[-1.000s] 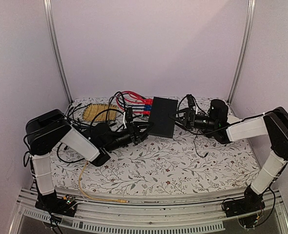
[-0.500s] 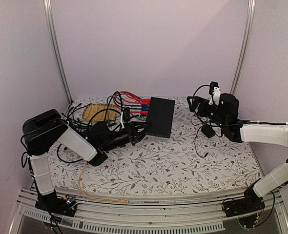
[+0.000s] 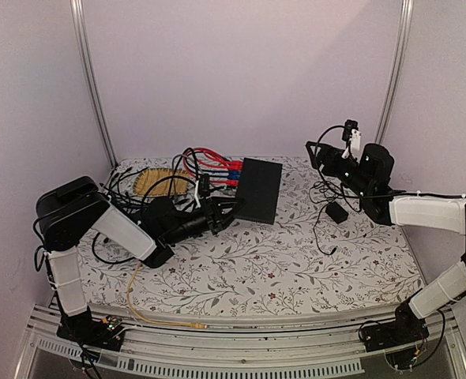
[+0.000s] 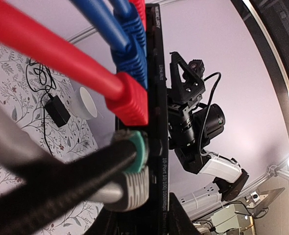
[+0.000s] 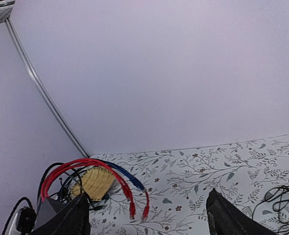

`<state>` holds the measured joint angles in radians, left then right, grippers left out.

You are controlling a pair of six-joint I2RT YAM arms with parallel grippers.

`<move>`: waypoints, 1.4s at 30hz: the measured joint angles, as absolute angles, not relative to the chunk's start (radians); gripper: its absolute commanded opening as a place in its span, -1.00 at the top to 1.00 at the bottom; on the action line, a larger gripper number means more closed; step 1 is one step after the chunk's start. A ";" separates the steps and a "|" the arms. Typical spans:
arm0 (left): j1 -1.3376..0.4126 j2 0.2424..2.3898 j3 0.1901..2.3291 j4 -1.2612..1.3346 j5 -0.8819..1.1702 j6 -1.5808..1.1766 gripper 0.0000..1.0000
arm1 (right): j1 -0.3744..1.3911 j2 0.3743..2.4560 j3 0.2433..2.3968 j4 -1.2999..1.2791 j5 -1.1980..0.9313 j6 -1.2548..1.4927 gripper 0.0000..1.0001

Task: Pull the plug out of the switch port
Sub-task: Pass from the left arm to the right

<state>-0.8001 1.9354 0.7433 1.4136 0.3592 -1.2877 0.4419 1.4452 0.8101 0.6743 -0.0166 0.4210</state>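
Note:
The flat black switch [image 3: 261, 189] is held in the air over the middle of the table, red and blue cables [image 3: 213, 163] running into its left edge. In the left wrist view a plug with a grey ribbed boot and a teal band [image 4: 134, 171] sits against the switch port [image 4: 153, 147], just below a red plug [image 4: 130, 100]. My left gripper [image 3: 227, 212] is at that edge, shut on the switch. My right gripper [image 3: 316, 150] hangs in the air right of the switch, open and holding nothing; its fingers [image 5: 76, 218] frame cloth and red cable ends.
A yellow woven mat [image 3: 158, 180] and tangled black cables lie at the back left. A small black power adapter [image 3: 336, 212] with its thin cord lies right of the switch. A yellow cable [image 3: 138, 304] runs down to the front rail. Walls close in on both sides.
My right arm has let go of the switch's right side and lifted up and to the right. The left gripper has stayed on the switch.

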 measured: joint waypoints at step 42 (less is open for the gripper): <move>-0.745 1.936 0.897 1.289 0.738 -1.346 1.00 | 0.451 1.657 0.979 0.661 -0.883 0.880 -0.09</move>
<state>-0.7448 1.9358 0.8974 1.2892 0.7380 -1.3464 0.4511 1.6569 0.9787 0.6613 -0.8829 0.8803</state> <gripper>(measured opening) 0.260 0.566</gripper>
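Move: The switch, already held by the left hand near its left end, has its middle about 8 cm right of that hand, 4 cm ahead and 3 cm higher. From the right hand, empty and open, it lies some 17 cm left, 8 cm back and 5 cm lower. Its red and blue plugs are about 2 cm right, 8 cm ahead and 3 cm above the left hand; the black adapter is on the table roughly 5 cm right, 4 cm ahead and 26 cm below the right hand. Leftward and back, the right hand swings about 13 cm to the free upper-right corner of the switch, turning some 50 degrees counter-clockwise and tipping downward as its open fingers narrow partway; a grip can't be made out. The left hand keeps its pinch on the switch, rises a little while easing back and right, and turns nearly 20 degrees clockwise. ##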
